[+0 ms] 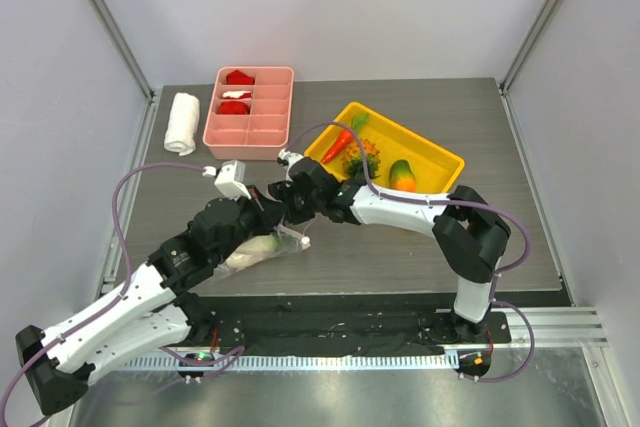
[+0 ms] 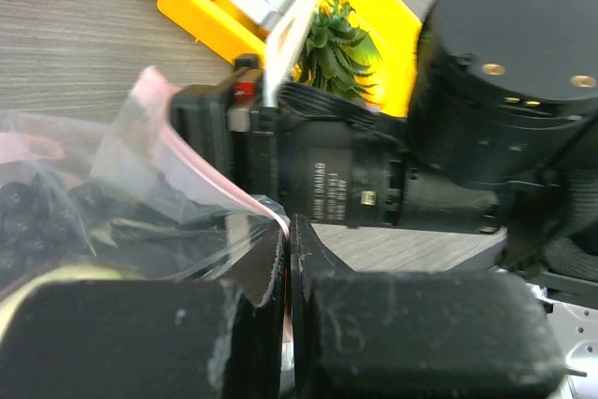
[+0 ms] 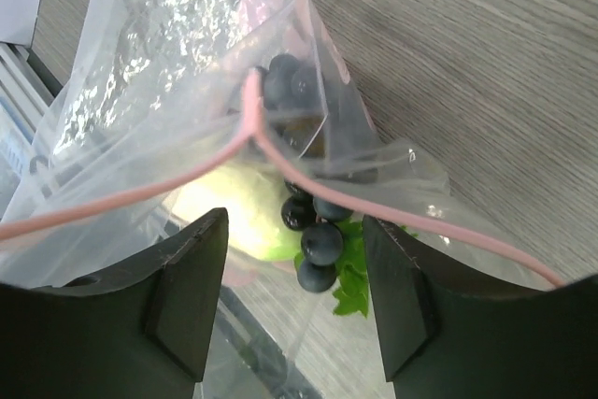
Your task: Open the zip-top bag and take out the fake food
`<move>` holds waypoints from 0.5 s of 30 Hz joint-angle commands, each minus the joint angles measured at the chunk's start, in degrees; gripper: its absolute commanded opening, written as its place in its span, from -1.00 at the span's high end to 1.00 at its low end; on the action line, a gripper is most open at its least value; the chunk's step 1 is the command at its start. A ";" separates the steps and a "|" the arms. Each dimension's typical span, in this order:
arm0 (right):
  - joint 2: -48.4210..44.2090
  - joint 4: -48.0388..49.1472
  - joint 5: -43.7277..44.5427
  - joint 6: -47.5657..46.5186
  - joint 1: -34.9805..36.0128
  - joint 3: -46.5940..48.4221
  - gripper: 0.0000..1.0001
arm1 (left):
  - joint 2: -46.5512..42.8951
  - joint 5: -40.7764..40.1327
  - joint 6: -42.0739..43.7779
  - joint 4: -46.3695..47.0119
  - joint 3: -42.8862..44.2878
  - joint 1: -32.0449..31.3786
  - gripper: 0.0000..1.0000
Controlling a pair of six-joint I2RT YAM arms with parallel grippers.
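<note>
The clear zip-top bag (image 1: 268, 249) lies on the table in front of the arms, its pale pink zip strip (image 3: 187, 179) parted. My left gripper (image 2: 288, 231) is shut on the strip at one corner of the bag (image 2: 121, 175). My right gripper (image 3: 294, 231) is open right at the bag's mouth. Dark purple grapes (image 3: 318, 231) with a green leaf lie between its fingers, not clamped, next to a pale white radish (image 3: 234, 217). In the top view both grippers meet over the bag, the left gripper (image 1: 268, 225) beside the right gripper (image 1: 292, 209). A carrot (image 1: 337, 144), pineapple (image 1: 360, 159) and mango (image 1: 402, 175) lie in the yellow tray (image 1: 440, 157).
A pink divided tray (image 1: 270, 127) with red-and-white pieces stands at the back, with a rolled white towel (image 1: 182, 123) to its left. The yellow tray sits just behind the right forearm. Grey walls close in both sides of the table.
</note>
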 commanded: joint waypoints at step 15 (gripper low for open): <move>0.55 6.66 -2.30 -0.26 -0.05 -2.05 0.76 | -0.54 -1.54 -2.30 3.54 -1.61 -0.14 0.99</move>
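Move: Inside the open bag, the dark grapes lie about 4 cm below the right hand and 1 cm to its left, straight ahead in line. The pale vegetable sits roughly 6 cm back and 4 cm left of that hand, slightly lower than the grapes. The yellow bin's middle is some 25 cm to its right and 12 cm ahead. From the left hand, the grapes are about 4 cm ahead, 3 cm left and well below. Dipping about 3.5 cm deeper into the bag, the right hand goes down onto the dark grapes, easing back about a centimetre on the way, then stays there while its wide-open fingers close most of the way around them. The left hand keeps its shut pinch on the bag's pink rim almost in place, holding the mouth open. ##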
